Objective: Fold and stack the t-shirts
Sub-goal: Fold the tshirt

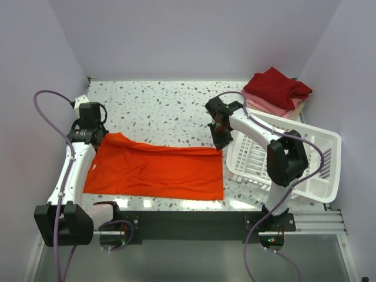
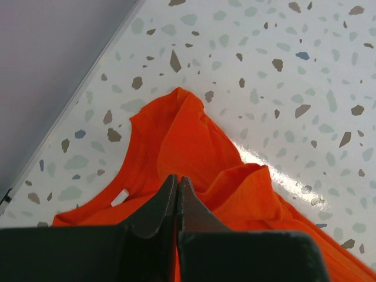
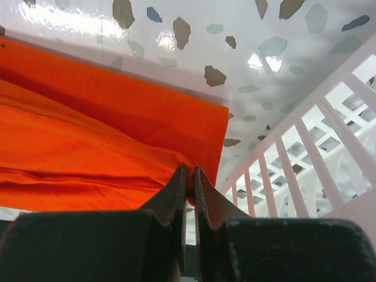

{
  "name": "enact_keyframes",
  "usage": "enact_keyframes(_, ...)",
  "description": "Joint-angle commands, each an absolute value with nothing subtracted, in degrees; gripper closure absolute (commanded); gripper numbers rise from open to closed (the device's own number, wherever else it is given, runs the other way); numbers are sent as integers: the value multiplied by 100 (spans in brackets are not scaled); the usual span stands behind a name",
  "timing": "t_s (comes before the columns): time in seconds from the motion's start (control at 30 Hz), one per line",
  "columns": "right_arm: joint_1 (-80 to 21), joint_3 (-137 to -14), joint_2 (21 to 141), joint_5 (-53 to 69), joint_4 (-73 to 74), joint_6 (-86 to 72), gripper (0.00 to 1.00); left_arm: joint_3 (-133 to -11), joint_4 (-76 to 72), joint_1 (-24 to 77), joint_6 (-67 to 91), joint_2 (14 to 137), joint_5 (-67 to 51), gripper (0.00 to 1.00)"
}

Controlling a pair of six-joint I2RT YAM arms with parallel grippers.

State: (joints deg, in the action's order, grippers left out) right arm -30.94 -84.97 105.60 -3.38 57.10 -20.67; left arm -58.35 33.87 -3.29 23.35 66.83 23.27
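The bright orange-red t-shirt (image 1: 155, 170) hangs with its back edge held up by both grippers, its front part on the table, as a long band across the front of the table, folded lengthwise. My left gripper (image 1: 96, 140) is at its far left collar end, and in the left wrist view the jaws (image 2: 177, 179) are shut with a pinch of the orange cloth (image 2: 176, 135) bunched up against them. My right gripper (image 1: 221, 143) is at the far right hem corner. There the jaws (image 3: 189, 171) are shut on a fold of the shirt (image 3: 88, 135). At the back right sits a stack of folded shirts: dark red (image 1: 276, 88) on top, pink (image 1: 267, 107) under it, beige (image 1: 298, 107) lowest.
A white lattice basket (image 1: 320, 141) stands at the right, right beside the shirt's hem end; its bars (image 3: 305, 129) fill the right wrist view's right side. Speckled tabletop (image 1: 164, 106) stretches behind the shirt. Walls close in on the left, back and right.
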Motion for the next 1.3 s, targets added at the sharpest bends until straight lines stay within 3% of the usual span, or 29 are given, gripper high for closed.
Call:
enact_keyframes(0.0, -3129, -8297, 10169, -361, 5836, -1828, 100, -5661, 3779, -378, 2706, 6294, 2760, 100)
enact_keyframes(0.73, -3401, -7146, 9475, -334, 5713, -1327, 100, -5554, 5229, -378, 3700, 5186, 3506, 100)
enact_keyframes(0.8, -3419, -7084, 9457, -316, 5713, -1318, 98, -5659, 5431, -369, 3831, 5186, 3594, 89)
enact_keyframes(0.83, -3454, -7067, 9431, -282, 5713, -1266, 90, -5704, 5493, -378, 3893, 5177, 3690, 71)
enact_keyframes(0.87, -3472, -7040, 9413, -255, 5713, -1248, 82, -5739, 5545, -378, 3946, 5098, 3735, 61)
enact_keyframes(0.9, -3463, -7005, 9361, -220, 5730, -1222, 67, -5791, 5528, -369, 3990, 5054, 3770, 51)
enact_keyframes(0.93, -3472, -6996, 9326, -159, 5722, -1196, 63, -5827, 5502, -369, 4008, 5010, 3814, 34)
enact_keyframes(0.97, -3480, -6987, 9299, -71, 5713, -1117, 59, -5862, 5432, -369, 4017, 4966, 3823, 29)
enact_keyframes(1.1, -3507, -7118, 9229, -9, 5713, -949, 47, -6056, 5222, -369, 4017, 5124, 3754, 24)
enact_keyframes(1.27, -3507, -7479, 9605, 166, 5564, -993, 47, -5846, 4712, -369, 3999, 5791, 3077, 25)
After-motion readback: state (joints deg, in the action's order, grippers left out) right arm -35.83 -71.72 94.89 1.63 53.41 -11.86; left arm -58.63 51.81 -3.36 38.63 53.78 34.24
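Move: Both hands hold the lifted far edge of the orange t-shirt. The left end of the lying shirt is about 15 cm back, 2 cm left and 16 cm below the left hand; at its right end, the spot to lay the edge on is some 6 cm back and 5 cm below the right hand. From the right hand, the white basket's middle is roughly 30 cm right and 3 cm back, its rim close by; the red towel pile is 28 cm ahead, 29 cm right. Draw the held edge back towards your base over the lying shirt: left gripper about 10 cm, staying high and turning some 15 degrees counter-clockwise, right gripper about 6 cm, low beside the basket, with a similar turn. Then open both grippers to let the fabric go; lift the left a few centimetres and ease it forward slightly. ##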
